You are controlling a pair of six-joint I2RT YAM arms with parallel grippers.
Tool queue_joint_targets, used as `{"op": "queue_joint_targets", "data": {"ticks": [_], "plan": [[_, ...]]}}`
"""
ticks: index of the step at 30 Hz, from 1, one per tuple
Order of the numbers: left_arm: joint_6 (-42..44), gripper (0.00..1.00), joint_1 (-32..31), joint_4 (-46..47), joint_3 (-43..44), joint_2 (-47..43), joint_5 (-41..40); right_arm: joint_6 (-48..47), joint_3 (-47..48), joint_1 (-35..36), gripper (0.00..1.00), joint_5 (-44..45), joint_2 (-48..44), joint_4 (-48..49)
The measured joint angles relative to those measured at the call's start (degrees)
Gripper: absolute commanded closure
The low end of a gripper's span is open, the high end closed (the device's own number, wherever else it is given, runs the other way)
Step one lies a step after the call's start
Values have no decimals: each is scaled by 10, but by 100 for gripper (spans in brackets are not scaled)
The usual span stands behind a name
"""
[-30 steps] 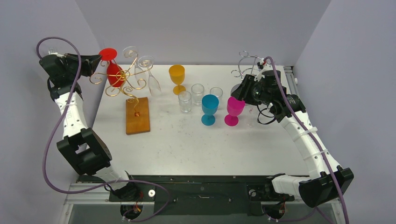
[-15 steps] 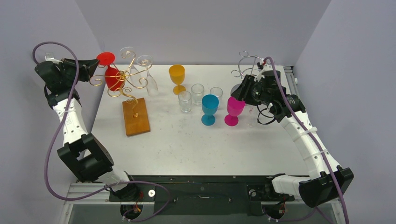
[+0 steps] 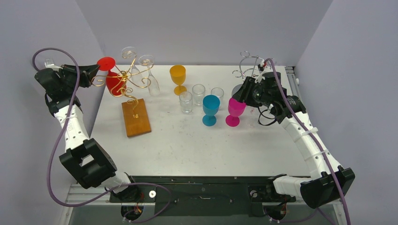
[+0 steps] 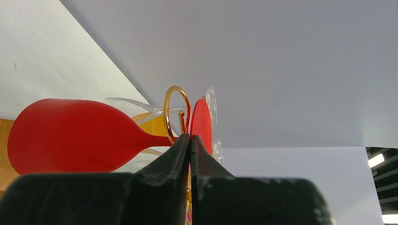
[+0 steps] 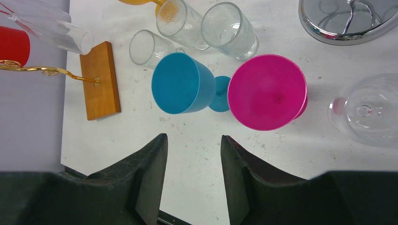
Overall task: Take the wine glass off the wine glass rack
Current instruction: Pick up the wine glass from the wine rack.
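The gold wire wine glass rack [image 3: 131, 77] stands on a wooden base [image 3: 136, 117] at the back left and leans left. A red wine glass [image 3: 114, 82] hangs upside down in it, foot [image 3: 106, 61] uppermost. My left gripper [image 3: 96, 69] is shut at the foot's edge. In the left wrist view the closed tips [image 4: 190, 137] meet where the red stem joins the foot [image 4: 201, 123], beside a gold ring [image 4: 176, 112]. Two clear glasses [image 3: 152, 84] also hang there. My right gripper [image 3: 239, 93] is open over the table [image 5: 192, 138], holding nothing.
Mid-table stand a yellow glass [image 3: 178, 75], three clear tumblers [image 3: 186, 101], a blue glass [image 3: 210, 108] and a pink glass [image 3: 235, 110]. A silver wire rack [image 3: 248, 65] stands at the back right. A clear wine glass [image 5: 366, 110] stands next to the pink one.
My left gripper has moved toward the front with the red glass's foot. The gold rack has tipped and its wooden base has slid slightly left. The right arm has not moved.
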Motion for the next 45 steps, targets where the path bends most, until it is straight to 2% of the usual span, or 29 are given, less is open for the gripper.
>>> {"op": "queue_joint_targets", "data": {"ticks": [29, 45], "plan": [[-13, 100, 36, 28, -87, -100, -58, 0, -9, 4, 59, 3, 9, 3], [38, 100, 38, -45, -87, -145, -112, 0, -10, 8, 59, 4, 9, 3]]}}
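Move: The left fingers already pinch the red wine glass's stem just under its foot; the glass hangs upside down, its middle about 8 cm straight below the hand. The gold rack's hub is roughly 8 cm to the right and 2 cm back, a touch lower. Two clear glasses hang beyond it, their middles some 7 cm lower than the hand: one about 10 cm right and 6 ahead, one 16 right and 3 ahead. From the idle right hand, the red glass is roughly 50 cm left, 10 ahead, about level. Keeping the stem pinched between shut fingertips, the left hand draws the red wine glass steadily back, about 5.5 cm, and some 2 cm to the left, outward from the gold rack's hub. As it goes, the wrist swings roughly 15 degrees counter-clockwise and the hand gains a centimetre or so of height, easing down slightly at the end, with the rack's curled hook still right beside the stem. ##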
